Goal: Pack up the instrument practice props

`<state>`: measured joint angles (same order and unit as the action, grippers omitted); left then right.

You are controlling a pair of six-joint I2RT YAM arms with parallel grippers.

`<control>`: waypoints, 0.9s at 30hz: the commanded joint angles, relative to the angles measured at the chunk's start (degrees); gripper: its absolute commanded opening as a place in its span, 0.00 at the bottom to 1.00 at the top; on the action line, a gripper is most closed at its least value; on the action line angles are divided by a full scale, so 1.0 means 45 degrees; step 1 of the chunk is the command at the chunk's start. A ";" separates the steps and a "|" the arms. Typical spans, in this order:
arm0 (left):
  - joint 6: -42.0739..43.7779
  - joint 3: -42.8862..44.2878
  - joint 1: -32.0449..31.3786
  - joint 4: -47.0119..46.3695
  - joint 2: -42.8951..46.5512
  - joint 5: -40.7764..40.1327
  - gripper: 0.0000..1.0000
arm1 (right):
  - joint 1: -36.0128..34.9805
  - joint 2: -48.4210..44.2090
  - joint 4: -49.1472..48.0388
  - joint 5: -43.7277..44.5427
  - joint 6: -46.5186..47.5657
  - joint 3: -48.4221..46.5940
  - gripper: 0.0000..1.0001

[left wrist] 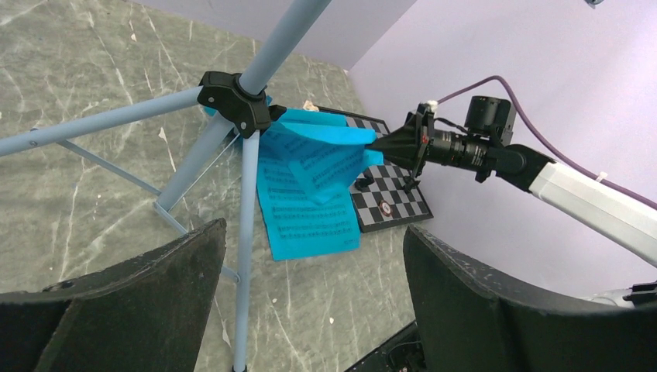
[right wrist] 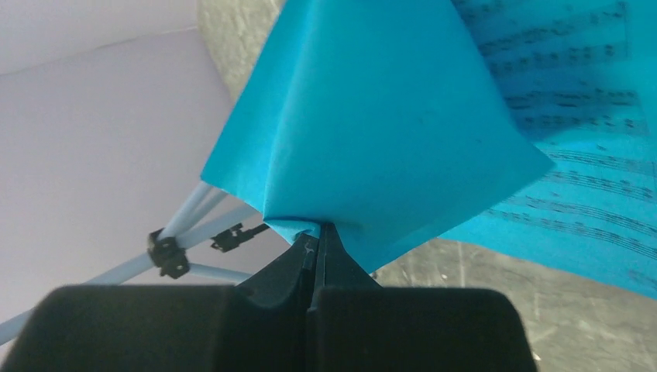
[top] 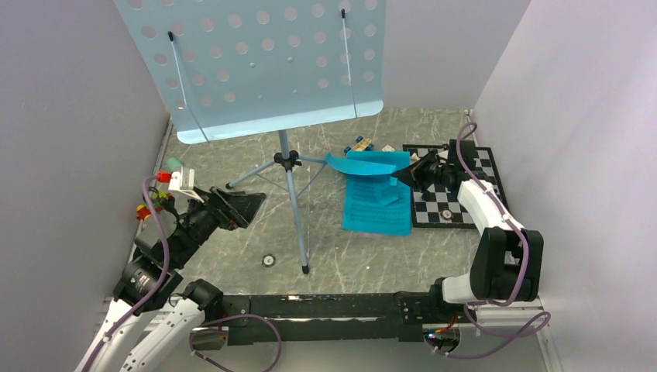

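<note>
The instrument practice props in view are a pale-blue music stand and turquoise music sheets. The stand's perforated tray (top: 256,62) rises at the back and its tripod hub (top: 287,160) (left wrist: 236,101) stands mid-floor. The printed sheets (top: 377,205) (left wrist: 310,213) lie right of the tripod. My right gripper (top: 404,175) (right wrist: 314,232) is shut on the edge of one sheet (right wrist: 372,116), which is lifted and curled above the others. My left gripper (top: 244,208) (left wrist: 314,256) hangs open left of the tripod; one thin leg (left wrist: 245,256) runs just inside its left finger, untouched.
A black-and-white chessboard (top: 457,203) (left wrist: 391,205) with pieces lies under my right arm against the right wall. A small toy car sits behind the sheets. Small green, red and white objects (top: 166,177) rest by the left wall. A small round fitting (top: 269,260) is in the floor.
</note>
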<state>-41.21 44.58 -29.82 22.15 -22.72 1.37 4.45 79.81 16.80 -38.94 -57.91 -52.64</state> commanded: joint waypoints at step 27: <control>-0.0353 -0.0966 0.0009 -0.0701 0.0127 0.0242 0.88 | 0.1975 0.1184 0.1253 0.2846 0.3806 0.0416 0.05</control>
<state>-41.60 41.04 -29.82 21.61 -22.59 1.69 11.35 83.40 23.49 -27.24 -43.00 -51.99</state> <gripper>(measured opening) 0.882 0.044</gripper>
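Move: The blue sheet pinched by one edge in the right hand hangs to its left above the other blue sheet, whose middle lies about 3 cm left, 3 cm ahead and 17 cm below that hand. The chessboard is centred some 25 cm right and 6 cm ahead, its black piece about 14 cm right and 3 cm ahead; the toy car is 25 cm ahead, 11 cm left. From the left hand the lying sheet is roughly 35 cm right, 22 cm ahead, 33 cm below. The held sheet is drawn by its edge towards the chessboard's left side and lowered: the right hand sinks slightly, sweeps about 7 cm right, then drops more steeply, some 6 cm down in all. The wrist rolls about 15 degrees, its left side dipping, while the fingertips stay at the edge and loosen only by a sliver. The open, empty left hand sinks a couple of centimetres. ##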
